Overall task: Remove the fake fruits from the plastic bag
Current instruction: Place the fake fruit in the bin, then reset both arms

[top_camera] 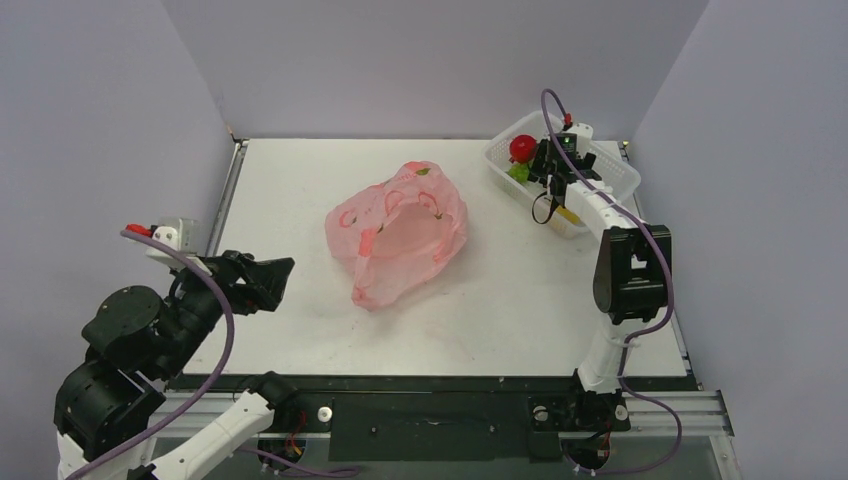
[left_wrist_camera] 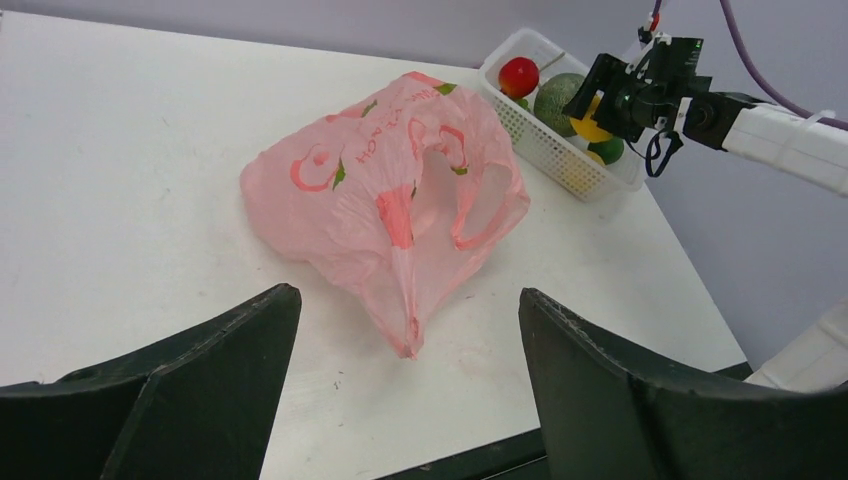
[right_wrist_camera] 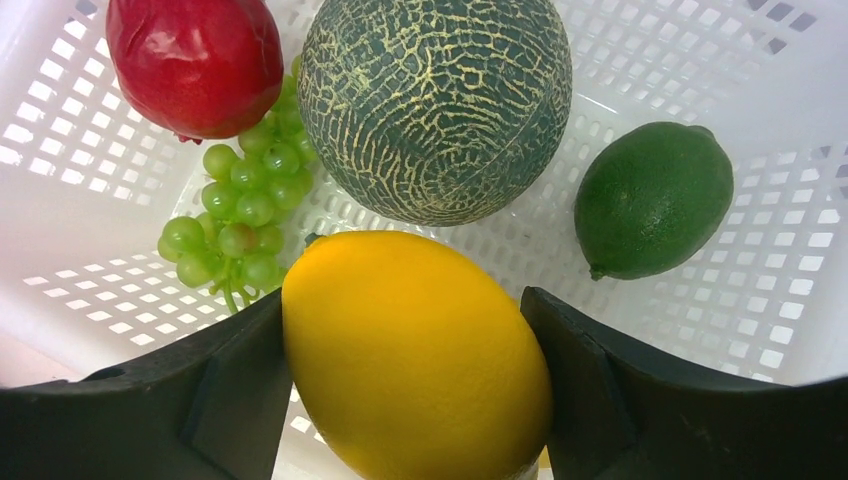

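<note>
The pink plastic bag [top_camera: 400, 235] lies crumpled and slack in the middle of the table, its handle loops facing the right side. My left gripper [top_camera: 280, 283] hovers open near the table's left edge, apart from the bag, with nothing between its fingers [left_wrist_camera: 408, 293]. My right gripper [top_camera: 553, 175] is down inside the white basket, its jaws pressed on both sides of a yellow lemon [right_wrist_camera: 415, 360]. Under it in the basket lie a grey-green melon [right_wrist_camera: 435, 105], a red round fruit [right_wrist_camera: 195, 60], a light-green grape bunch [right_wrist_camera: 240, 215] and a dark green lime [right_wrist_camera: 652, 198].
The white perforated basket [top_camera: 610, 165] stands at the far right corner of the table, near the right edge. The bag's pointed corner [left_wrist_camera: 410, 345] reaches toward the front edge. Purple-grey walls close in the table at the back and sides.
</note>
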Robot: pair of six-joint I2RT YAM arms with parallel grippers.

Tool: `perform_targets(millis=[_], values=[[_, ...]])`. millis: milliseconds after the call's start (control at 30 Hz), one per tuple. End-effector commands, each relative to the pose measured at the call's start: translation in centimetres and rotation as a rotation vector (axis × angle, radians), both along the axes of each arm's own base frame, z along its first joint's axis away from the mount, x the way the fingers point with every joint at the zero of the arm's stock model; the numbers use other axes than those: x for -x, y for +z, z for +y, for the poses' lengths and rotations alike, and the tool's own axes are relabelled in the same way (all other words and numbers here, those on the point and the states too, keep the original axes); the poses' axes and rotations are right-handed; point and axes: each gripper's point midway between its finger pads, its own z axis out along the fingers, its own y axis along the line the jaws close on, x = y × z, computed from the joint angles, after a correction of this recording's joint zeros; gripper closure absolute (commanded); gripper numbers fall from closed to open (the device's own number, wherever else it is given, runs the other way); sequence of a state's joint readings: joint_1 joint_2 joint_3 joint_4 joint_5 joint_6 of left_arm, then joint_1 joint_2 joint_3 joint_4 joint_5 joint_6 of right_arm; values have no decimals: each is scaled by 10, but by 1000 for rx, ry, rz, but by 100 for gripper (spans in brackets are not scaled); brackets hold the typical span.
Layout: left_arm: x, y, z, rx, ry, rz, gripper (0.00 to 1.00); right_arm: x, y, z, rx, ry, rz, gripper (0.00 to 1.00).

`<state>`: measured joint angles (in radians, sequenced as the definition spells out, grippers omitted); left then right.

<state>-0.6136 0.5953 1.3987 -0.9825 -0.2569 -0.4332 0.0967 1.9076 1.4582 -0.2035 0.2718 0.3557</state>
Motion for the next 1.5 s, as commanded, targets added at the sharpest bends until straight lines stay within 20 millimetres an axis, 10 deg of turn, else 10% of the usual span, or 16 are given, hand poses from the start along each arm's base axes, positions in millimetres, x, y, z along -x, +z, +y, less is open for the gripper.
perform_targets(millis=[0,500,900,1467], values=[[-1,11,10,-14,35,-60,21,-2,34,-3,19,-4,-64,25],[2,13,2,16,-12,-85,21,54,94,14,24,4,-125,12],[15,45,21,24,23,-190,21,172,172,52,-119,150,-335,9],[50,99,63,148,111,-417,19,343,277,1,-204,156,-793,8]])
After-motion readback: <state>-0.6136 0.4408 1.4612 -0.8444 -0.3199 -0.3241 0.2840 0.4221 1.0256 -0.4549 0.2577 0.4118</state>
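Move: The yellow-orange fruit is still between the right fingers, inside the bin, whose middle lies about 8 cm ahead, 4 cm right and 6 cm below. The melon stands some 11 cm ahead and 3 cm right; the lemon is roughly 4 cm back and 6 cm right, the lime about 1 cm ahead and 11 cm right, both a little lower. From the left hand, the bin's middle is about 45 cm ahead, 51 cm right and 31 cm below. The yellow-orange fruit is let go in the bin as the right fingers open wider; that hand then draws back and up, away from the bin, slowly at first and then fast, some 33 cm back and nearly as far up, its fingers tipping up about 45 degrees. The empty left hand nearly waits, then rises, easing left and back, its wrist tilting up. ##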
